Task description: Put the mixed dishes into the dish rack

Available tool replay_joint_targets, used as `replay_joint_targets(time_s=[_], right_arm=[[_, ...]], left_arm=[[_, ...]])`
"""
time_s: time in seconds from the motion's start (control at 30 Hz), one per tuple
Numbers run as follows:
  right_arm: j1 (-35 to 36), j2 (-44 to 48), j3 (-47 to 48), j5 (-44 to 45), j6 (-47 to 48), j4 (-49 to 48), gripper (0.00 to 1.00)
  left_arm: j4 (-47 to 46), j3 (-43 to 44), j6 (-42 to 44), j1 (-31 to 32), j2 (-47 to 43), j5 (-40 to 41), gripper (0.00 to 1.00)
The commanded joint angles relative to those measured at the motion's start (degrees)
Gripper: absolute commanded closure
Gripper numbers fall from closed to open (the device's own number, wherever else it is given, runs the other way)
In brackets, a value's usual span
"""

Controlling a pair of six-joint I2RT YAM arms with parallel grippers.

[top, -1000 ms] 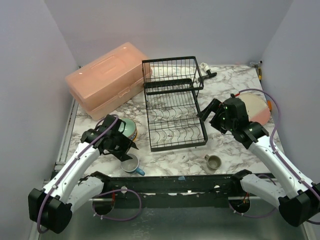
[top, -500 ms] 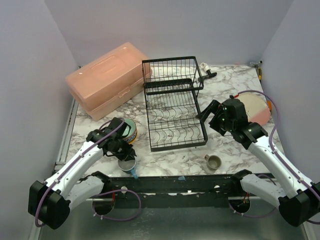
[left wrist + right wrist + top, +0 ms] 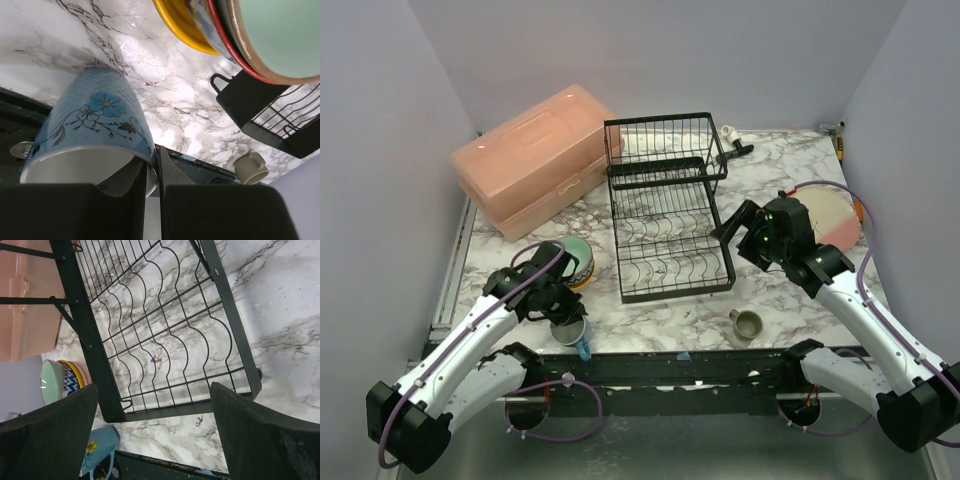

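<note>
A blue flower-patterned mug (image 3: pixel 572 334) stands at the table's near edge, and my left gripper (image 3: pixel 563 318) is shut on its rim. In the left wrist view the mug (image 3: pixel 95 125) has its wall pinched between the fingers of the left gripper (image 3: pixel 152 161). Just behind it sits a stack of bowls (image 3: pixel 576 258), mint green on top. The black wire dish rack (image 3: pixel 665 215) stands mid-table with nothing in it. My right gripper (image 3: pixel 732 222) hovers open over the rack's near right corner (image 3: pixel 165 340), nothing between its fingers (image 3: pixel 154 390).
A salmon-pink plastic box (image 3: pixel 535 155) lies at the back left. An olive mug (image 3: pixel 747 323) stands near the front edge, right of the rack. A pink-cream plate (image 3: pixel 830 215) lies behind the right arm. A small white mug (image 3: pixel 728 133) sits at the back by the rack.
My left gripper has come down toward the near edge onto the blue mug and closed on its rim. The right arm has barely moved.
</note>
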State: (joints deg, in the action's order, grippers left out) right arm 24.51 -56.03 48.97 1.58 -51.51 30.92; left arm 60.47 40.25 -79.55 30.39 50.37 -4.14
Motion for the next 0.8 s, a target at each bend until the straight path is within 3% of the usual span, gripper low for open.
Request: replay_joint_targets(time_s=[0.0,0.3,0.4,0.57,0.77], right_arm=[[-0.28,-0.12,-0.21,-1.23,-0.60,-0.11,0.04],[-0.26,-1.18,-0.74,-8.25,2.64,-3.71,0.05],[-0.25,-1.47,-1.29,-14.13,5.16,-6.40,0.09],[0.70,0.85,-6.30,-25.84,2.99,-18.71,0.11],[14.54,1.00,-8.80,-24.01,0.13,-31.70,0.08]], left_arm=[[2.86,1.41,-2.64,0.30,-5.04,5.22,1.00],[-6.86,1.81,4.06,0.47,-18.66,2.56,1.00],[-16.73,-0.94,6.91,0.46,-23.96,-2.55,1.00],[-37.78,-5.79,10.20,0.48,-27.71,-11.85,1.00],[-55.32,-8.07,11.34,0.46,-27.69,-16.41,1.00]])
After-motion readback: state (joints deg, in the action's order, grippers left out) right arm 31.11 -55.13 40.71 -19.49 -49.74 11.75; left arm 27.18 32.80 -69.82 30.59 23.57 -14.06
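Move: The mug pinched at the left fingertips has its middle about 3 cm back, 2 cm left and 4 cm below them. From the left hand, the open right gripper is roughly 33 cm right, 14 ahead and 9 up; the dish rack's lower tray is 20 right and 20 ahead, the bowls 12 ahead and 2 left. From the right hand, the mug is about 35 cm left, 17 back and 13 below; the lower tray is 13 left and 6 ahead. Keep the left gripper shut on the mug's rim and lift the mug off the table, about 13 cm up, then swing it some 5 cm right and a little forward towards the right gripper, tipping the fingers up from pointing down to pointing forward-right. Bring the right gripper, wide open, left and somewhat back over the rack towards the mug, turning counter-clockwise about 25 degrees. ##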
